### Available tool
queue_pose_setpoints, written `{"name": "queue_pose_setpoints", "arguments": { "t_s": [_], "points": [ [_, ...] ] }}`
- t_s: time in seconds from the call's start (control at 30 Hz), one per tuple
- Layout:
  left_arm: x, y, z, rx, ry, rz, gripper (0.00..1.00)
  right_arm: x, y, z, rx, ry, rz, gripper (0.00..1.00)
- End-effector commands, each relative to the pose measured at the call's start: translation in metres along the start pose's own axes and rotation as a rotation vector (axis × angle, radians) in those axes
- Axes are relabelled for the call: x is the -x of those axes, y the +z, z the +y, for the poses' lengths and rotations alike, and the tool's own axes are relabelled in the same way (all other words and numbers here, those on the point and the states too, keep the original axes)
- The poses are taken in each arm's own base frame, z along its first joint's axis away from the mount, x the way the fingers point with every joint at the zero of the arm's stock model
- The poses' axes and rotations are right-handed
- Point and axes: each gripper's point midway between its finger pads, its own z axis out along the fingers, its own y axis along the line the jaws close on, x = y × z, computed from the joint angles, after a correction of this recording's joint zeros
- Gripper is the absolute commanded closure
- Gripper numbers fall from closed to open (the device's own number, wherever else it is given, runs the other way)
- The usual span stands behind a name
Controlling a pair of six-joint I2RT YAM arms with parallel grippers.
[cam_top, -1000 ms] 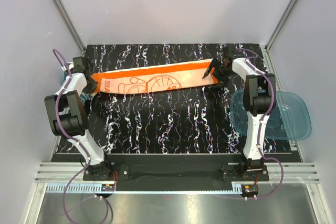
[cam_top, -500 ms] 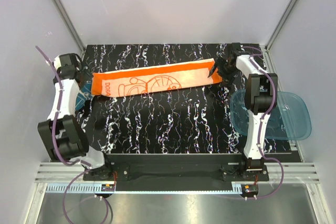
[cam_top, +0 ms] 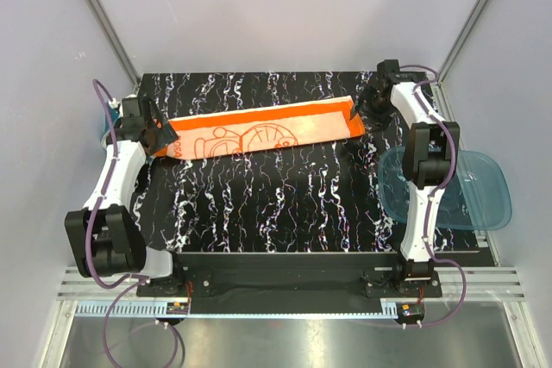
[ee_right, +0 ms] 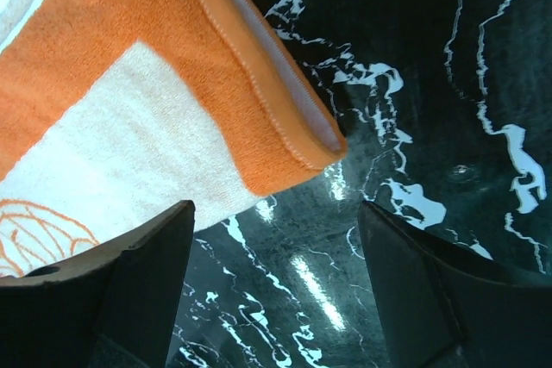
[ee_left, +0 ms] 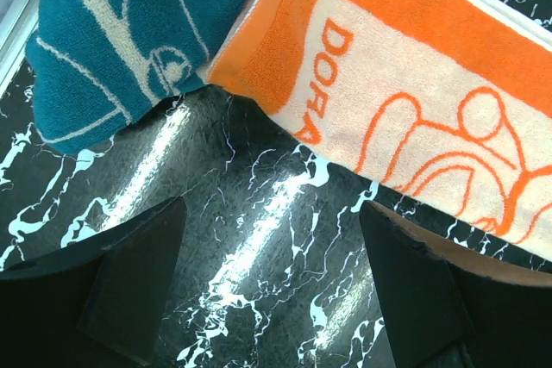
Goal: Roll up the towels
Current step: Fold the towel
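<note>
The orange and peach towel (cam_top: 259,131) lies spread out flat in a long strip across the far part of the black marbled table (cam_top: 285,204). Its left end (ee_left: 362,66) lies just ahead of my left gripper (ee_left: 269,213), which stands open over bare table. Beside that end lies the teal towel (ee_left: 112,32), bunched up at the table's left edge. From above, my left gripper (cam_top: 159,133) hovers at the strip's left end. The strip's right corner (ee_right: 259,127) shows just ahead of my right gripper (ee_right: 276,213), open and empty. From above, the right gripper (cam_top: 360,111) is at the strip's right end.
A translucent blue plastic tray (cam_top: 470,187) sits at the right edge, partly off the table, behind the right arm. White walls and metal rails close in the far side and both sides. Apart from the tray, the near half of the table shows only its marble pattern.
My left gripper has opened, letting go of the orange towel's left end, swung out left and come back to it. The right gripper has drawn slightly away to the right.
</note>
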Motion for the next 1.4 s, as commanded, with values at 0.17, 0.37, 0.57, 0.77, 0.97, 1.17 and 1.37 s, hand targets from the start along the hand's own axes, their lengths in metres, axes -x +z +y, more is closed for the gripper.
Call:
{"name": "queue_pose_setpoints", "arguments": {
  "t_s": [0.17,0.37,0.57,0.77,0.97,1.17,1.37],
  "points": [
    [0.016,-0.012,-0.017,-0.086,-0.008,-0.059,0.13,0.006,0.010,-0.019,-0.123,0.011,-0.015,0.42],
    [0.015,-0.014,-0.023,-0.110,-0.009,-0.056,0.14,0.005,0.031,-0.028,-0.165,0.027,-0.002,0.47],
    [0.017,-0.014,-0.024,-0.115,-0.014,-0.057,0.14,0.007,0.047,-0.032,-0.190,0.026,0.009,0.48],
    [0.018,-0.012,-0.026,-0.115,-0.014,-0.051,0.14,0.003,0.056,-0.029,-0.163,0.035,0.016,0.73],
    [0.016,-0.012,-0.025,-0.115,-0.015,-0.048,0.14,0.016,0.045,-0.021,-0.141,0.017,-0.018,0.92],
    [0.007,-0.017,-0.036,-0.160,0.018,-0.034,0.14,0.046,-0.005,-0.012,-0.134,-0.002,-0.117,0.96],
    [-0.016,-0.031,-0.068,-0.261,0.098,0.021,0.14,0.078,-0.065,-0.015,-0.150,-0.006,-0.247,0.96]
  ]
}}
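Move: The folded orange towel's near right corner lies about 5 cm below my right hand, roughly 1 cm ahead and 1 cm to its right; the clear tub's middle is some 17 cm back and 25 cm to the right of that hand. From my left hand, the towel's near left corner is about 5 cm ahead, 6 cm left and 13 cm down, with the blue towel some 12 cm ahead and 17 cm left, nearly as far down. With my right hand I drop about 5 cm onto the orange towel's near right corner, easing slightly right while the fingers half close, then nudge forward a centimetre and pinch the corner. Keeping that grip, I lift about 3 cm and draw right. My left hand stays high and wide open, drifting right 5 cm, mostly at the end, as it turns some 10 degrees clockwise. ##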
